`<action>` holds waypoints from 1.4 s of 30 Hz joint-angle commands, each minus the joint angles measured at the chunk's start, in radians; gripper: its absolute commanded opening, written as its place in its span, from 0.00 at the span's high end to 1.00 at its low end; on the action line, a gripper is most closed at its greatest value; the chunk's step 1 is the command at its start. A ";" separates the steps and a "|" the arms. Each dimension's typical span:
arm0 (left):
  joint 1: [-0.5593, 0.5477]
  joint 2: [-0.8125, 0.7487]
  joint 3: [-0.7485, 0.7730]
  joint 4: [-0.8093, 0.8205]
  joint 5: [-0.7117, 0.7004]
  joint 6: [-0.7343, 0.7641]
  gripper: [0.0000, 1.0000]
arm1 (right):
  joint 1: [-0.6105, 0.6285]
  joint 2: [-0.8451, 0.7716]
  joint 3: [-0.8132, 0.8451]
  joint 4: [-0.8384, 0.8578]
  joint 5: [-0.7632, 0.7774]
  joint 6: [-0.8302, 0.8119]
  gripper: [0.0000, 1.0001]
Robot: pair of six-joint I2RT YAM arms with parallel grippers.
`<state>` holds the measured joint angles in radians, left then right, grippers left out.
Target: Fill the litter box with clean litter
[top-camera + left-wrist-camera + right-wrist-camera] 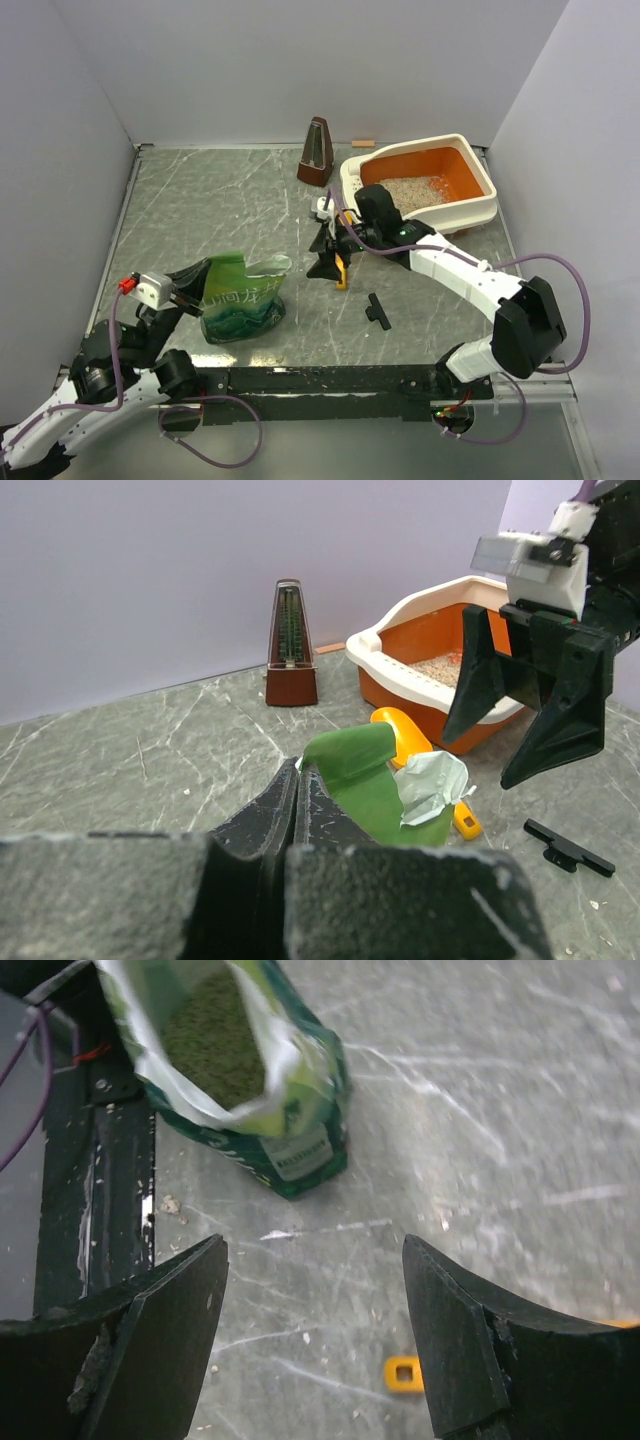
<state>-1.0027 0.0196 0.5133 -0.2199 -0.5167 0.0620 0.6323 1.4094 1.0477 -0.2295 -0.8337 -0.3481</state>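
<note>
The litter box stands at the back right, cream outside and orange inside. A patch of pale clean litter lies in its left half and also shows from the left wrist. The green bag stands open at front left with granules inside. My left gripper is shut on the bag's upper rim. My right gripper hangs open and empty in mid-table, over the floor beside the orange scoop. The scoop's handle end lies by the right finger.
A brown metronome stands left of the litter box. A small wooden block lies by the back wall. A small black part lies on the table before the right arm. Grey walls enclose three sides.
</note>
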 commanded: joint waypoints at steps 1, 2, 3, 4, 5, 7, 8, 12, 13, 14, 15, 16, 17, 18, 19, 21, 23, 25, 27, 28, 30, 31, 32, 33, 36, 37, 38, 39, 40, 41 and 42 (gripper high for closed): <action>0.006 -0.056 0.054 0.024 -0.039 -0.019 0.99 | 0.033 0.031 0.090 0.053 -0.129 -0.163 0.23; 0.006 -0.058 0.056 0.021 -0.039 -0.022 0.99 | 0.035 0.042 0.100 0.062 -0.146 -0.172 0.23; 0.006 -0.061 0.056 0.016 -0.037 -0.024 0.99 | 0.040 0.055 0.109 0.070 -0.160 -0.173 0.23; 0.006 -0.063 0.056 0.011 -0.040 -0.025 0.99 | 0.041 0.080 0.123 0.073 -0.177 -0.175 0.23; 0.006 -0.064 0.057 0.008 -0.042 -0.025 0.99 | 0.044 0.095 0.142 0.062 -0.194 -0.184 0.23; 0.006 -0.069 0.060 0.002 -0.043 -0.028 0.99 | 0.058 0.128 0.182 0.039 -0.211 -0.199 0.23; 0.006 -0.069 0.062 0.002 -0.045 -0.027 0.99 | 0.070 0.144 0.196 0.033 -0.214 -0.210 0.23; 0.006 -0.073 0.067 -0.006 -0.048 -0.027 0.99 | 0.095 0.186 0.247 0.027 -0.223 -0.215 0.23; 0.006 -0.073 0.068 -0.006 -0.048 -0.027 0.99 | 0.099 0.195 0.256 0.025 -0.228 -0.213 0.23; 0.006 -0.073 0.070 -0.007 -0.046 -0.025 0.99 | 0.102 0.203 0.259 0.030 -0.234 -0.210 0.24; 0.004 -0.073 0.071 -0.012 -0.046 -0.025 0.99 | 0.106 0.204 0.259 0.044 -0.238 -0.203 0.24; 0.006 -0.073 0.073 -0.012 -0.048 -0.025 0.99 | 0.112 0.204 0.258 0.061 -0.246 -0.192 0.24; 0.006 -0.073 0.073 -0.013 -0.048 -0.024 0.99 | 0.115 0.206 0.255 0.074 -0.257 -0.180 0.24; 0.006 -0.075 0.073 -0.013 -0.049 -0.022 0.99 | 0.115 0.209 0.253 0.088 -0.269 -0.167 0.24; 0.006 -0.075 0.073 -0.013 -0.049 -0.021 0.99 | 0.116 0.212 0.253 0.097 -0.280 -0.154 0.25; 0.006 -0.076 0.074 -0.012 -0.048 -0.018 0.99 | 0.118 0.215 0.244 0.122 -0.297 -0.131 0.27; 0.006 -0.076 0.079 -0.015 -0.048 -0.014 0.99 | 0.119 0.217 0.226 0.162 -0.306 -0.098 0.30; 0.006 -0.076 0.079 -0.015 -0.046 -0.011 0.99 | 0.118 0.223 0.212 0.193 -0.314 -0.068 0.32; 0.006 -0.075 0.079 -0.013 -0.046 -0.011 0.99 | 0.124 0.246 0.222 0.174 -0.317 -0.065 0.33; 0.006 -0.075 0.079 -0.015 -0.045 -0.013 0.99 | 0.130 0.252 0.228 0.159 -0.311 -0.072 0.34; 0.004 -0.073 0.077 -0.012 -0.043 -0.011 0.99 | 0.139 0.266 0.233 0.147 -0.305 -0.080 0.35; 0.006 -0.072 0.076 -0.009 -0.043 -0.013 0.99 | 0.141 0.267 0.232 0.148 -0.304 -0.075 0.36; 0.006 -0.069 0.076 -0.007 -0.042 -0.014 0.99 | 0.142 0.270 0.230 0.148 -0.301 -0.075 0.37; 0.004 -0.066 0.076 -0.006 -0.039 -0.016 0.99 | 0.144 0.272 0.227 0.154 -0.297 -0.072 0.39; 0.004 -0.046 0.073 0.005 -0.026 -0.013 0.99 | 0.150 0.276 0.232 0.144 -0.263 -0.071 0.56; 0.004 -0.038 0.071 0.007 -0.016 -0.014 0.99 | 0.150 0.275 0.229 0.147 -0.259 -0.063 0.70; 0.006 -0.027 0.071 0.013 -0.005 -0.014 0.99 | 0.149 0.269 0.218 0.163 -0.240 -0.045 0.83; 0.006 -0.027 0.070 0.017 0.009 -0.013 0.99 | 0.145 0.255 0.203 0.197 -0.222 -0.028 0.95; 0.006 0.008 0.067 0.027 0.020 -0.011 0.99 | 0.142 0.234 0.174 0.223 -0.203 -0.010 1.00; 0.006 0.025 0.064 0.036 0.032 -0.011 0.99 | 0.138 0.215 0.132 0.284 -0.188 0.012 1.00; 0.004 0.049 0.062 0.043 0.049 -0.007 0.99 | 0.129 0.194 0.106 0.318 -0.183 0.032 1.00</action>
<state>-1.0027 0.0189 0.5392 -0.2718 -0.5106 0.0410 0.7761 1.6825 1.2297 -0.0696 -1.0496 -0.3683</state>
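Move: The litter bag's loose rim corner lies about 8 cm to the right hand's left, 3 cm back and roughly level in height; the bag's body is some 16 cm left, 8 cm back and 9 cm lower. On the table about 14 cm below, the orange scoop lies some 8 cm ahead and 5 cm right, the black clip about 6 cm back and 13 cm right. From the left hand, that loose corner is about 14 cm right, 5 cm ahead and a little lower. The right hand, still open, reaches about 8 cm to its left and some 3 cm back towards the bag's loose rim corner, turning roughly 20 degrees counter-clockwise and rising about 3 cm before dipping most of that back onto the rim. Its fingers begin to narrow late in the reach, then snap shut at the end and pinch the rim, while the left hand stays put, keeping its closed grip on the opposite side of the bag's mouth. ##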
